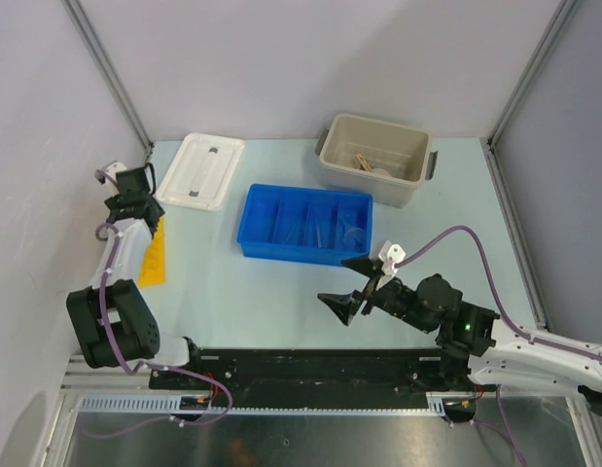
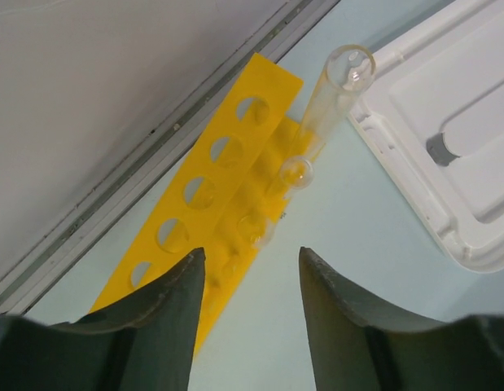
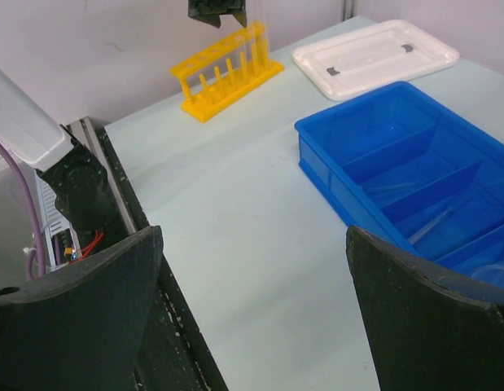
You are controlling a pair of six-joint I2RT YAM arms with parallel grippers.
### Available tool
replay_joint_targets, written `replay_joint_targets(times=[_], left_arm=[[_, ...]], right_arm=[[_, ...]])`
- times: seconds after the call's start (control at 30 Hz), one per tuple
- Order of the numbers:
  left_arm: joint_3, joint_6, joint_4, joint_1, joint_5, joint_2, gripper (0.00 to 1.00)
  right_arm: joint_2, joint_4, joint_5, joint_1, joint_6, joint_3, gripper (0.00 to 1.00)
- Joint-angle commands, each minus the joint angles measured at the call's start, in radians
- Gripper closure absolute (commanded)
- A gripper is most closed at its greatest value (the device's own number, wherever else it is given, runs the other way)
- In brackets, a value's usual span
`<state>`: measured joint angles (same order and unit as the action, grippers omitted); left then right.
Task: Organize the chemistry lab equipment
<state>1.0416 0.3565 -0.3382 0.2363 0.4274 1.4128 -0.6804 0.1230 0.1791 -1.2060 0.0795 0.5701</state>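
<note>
A yellow test tube rack [image 2: 227,187] lies by the left wall, also seen from above [image 1: 155,255]. A clear glass tube [image 2: 333,90] stands in one of its holes, and a second, shorter tube [image 2: 295,173] sits beside it. My left gripper [image 2: 247,254] hovers just above the rack, open and apart from the tubes [image 1: 135,199]. My right gripper [image 1: 347,284] is open over bare table in front of the blue divided tray [image 1: 254,216], nothing between its fingers [image 3: 252,236]. Faint clear glass pieces [image 1: 320,230] lie in the tray. A tan wooden stick [image 1: 363,159] lies in the beige tub [image 1: 409,185].
The white lid [image 1: 200,170] lies flat between the rack and the tray, close to the right of my left gripper [image 2: 447,138]. Metal frame posts and grey walls close in the table on the left, the back and the right. A black rail [image 1: 320,368] runs along the near edge.
</note>
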Motion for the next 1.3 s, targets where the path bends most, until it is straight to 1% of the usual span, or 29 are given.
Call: replay_joint_targets(times=[0.0, 0.1, 0.23, 0.3, 0.33, 0.37, 0.4, 0.47, 0.53, 0.6, 0.73, 0.8, 0.87, 1.0, 1.1, 1.27], left_arm=[[0.016, -0.015, -0.020, 0.010, -0.054, -0.080, 0.43], [0.045, -0.037, -0.038, 0.009, -0.157, -0.151, 0.35], [0.088, -0.066, -0.060, 0.009, -0.363, -0.249, 0.24], [0.099, -0.057, -0.062, 0.001, -0.477, -0.296, 0.16], [0.104, -0.052, -0.063, -0.008, -0.528, -0.315, 0.10], [0.112, -0.050, -0.063, -0.022, -0.576, -0.329, 0.05], [0.121, -0.051, -0.065, -0.047, -0.618, -0.339, 0.03], [0.141, -0.058, -0.065, -0.116, -0.692, -0.350, 0.01], [0.151, -0.064, -0.065, -0.216, -0.749, -0.358, 0.01], [0.151, -0.071, -0.064, -0.328, -0.777, -0.371, 0.01], [0.126, -0.112, -0.055, -0.539, -0.787, -0.414, 0.00], [0.093, -0.142, -0.036, -0.630, -0.784, -0.446, 0.00], [0.036, -0.161, -0.006, -0.696, -0.770, -0.494, 0.00], [-0.098, -0.150, 0.077, -0.728, -0.787, -0.606, 0.01], [-0.168, -0.128, 0.101, -0.730, -0.753, -0.677, 0.01], [-0.188, -0.121, 0.116, -0.730, -0.765, -0.715, 0.01]], right_arm=[[0.022, -0.005, 0.048, 0.009, 0.043, 0.006, 0.01], [-0.008, -0.032, 0.095, 0.027, 0.110, 0.026, 0.01], [-0.065, -0.101, 0.190, 0.063, 0.239, 0.067, 0.01], [-0.079, -0.175, 0.219, 0.095, 0.325, 0.094, 0.01], [-0.082, -0.211, 0.217, 0.115, 0.372, 0.114, 0.01], [-0.083, -0.249, 0.205, 0.137, 0.415, 0.135, 0.01], [-0.082, -0.287, 0.188, 0.159, 0.448, 0.156, 0.01], [-0.071, -0.342, 0.158, 0.194, 0.487, 0.188, 0.01], [-0.056, -0.385, 0.161, 0.208, 0.493, 0.205, 0.01], [-0.045, -0.442, 0.203, 0.216, 0.491, 0.225, 0.01], [-0.034, -0.597, 0.351, 0.240, 0.480, 0.296, 0.01], [-0.021, -0.661, 0.379, 0.262, 0.452, 0.334, 0.01], [0.002, -0.695, 0.380, 0.280, 0.428, 0.360, 0.01], [0.047, -0.724, 0.366, 0.294, 0.407, 0.372, 0.01], [0.069, -0.747, 0.376, 0.296, 0.415, 0.373, 0.01], [0.081, -0.747, 0.389, 0.296, 0.414, 0.373, 0.01]])
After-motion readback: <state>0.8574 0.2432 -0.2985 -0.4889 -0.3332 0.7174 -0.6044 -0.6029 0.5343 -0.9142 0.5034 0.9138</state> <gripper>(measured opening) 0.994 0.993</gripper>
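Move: Slightly ahead and left of the left hand, some 5 cm out and 4 cm left, sits the middle of the yellow rack, about 12 cm below. The white lid lies about 28 cm ahead and 14 cm right, the blue tray about 8 cm ahead and 45 cm right. From the right hand, the tray is roughly 32 cm ahead and 8 cm left, the yellow rack about 29 cm ahead and 56 cm left. Backing away empty from above the yellow rack, the left hand rises about 15 cm while its half-open fingers spread wide, swings some 35 cm right towards the blue tray, then draws back 14 cm; it turns clockwise about 80 degrees and levels out. The right hand, still wide open, moves some 14 cm right and 6 cm forward, turning 40 degrees clockwise and tipping down. ##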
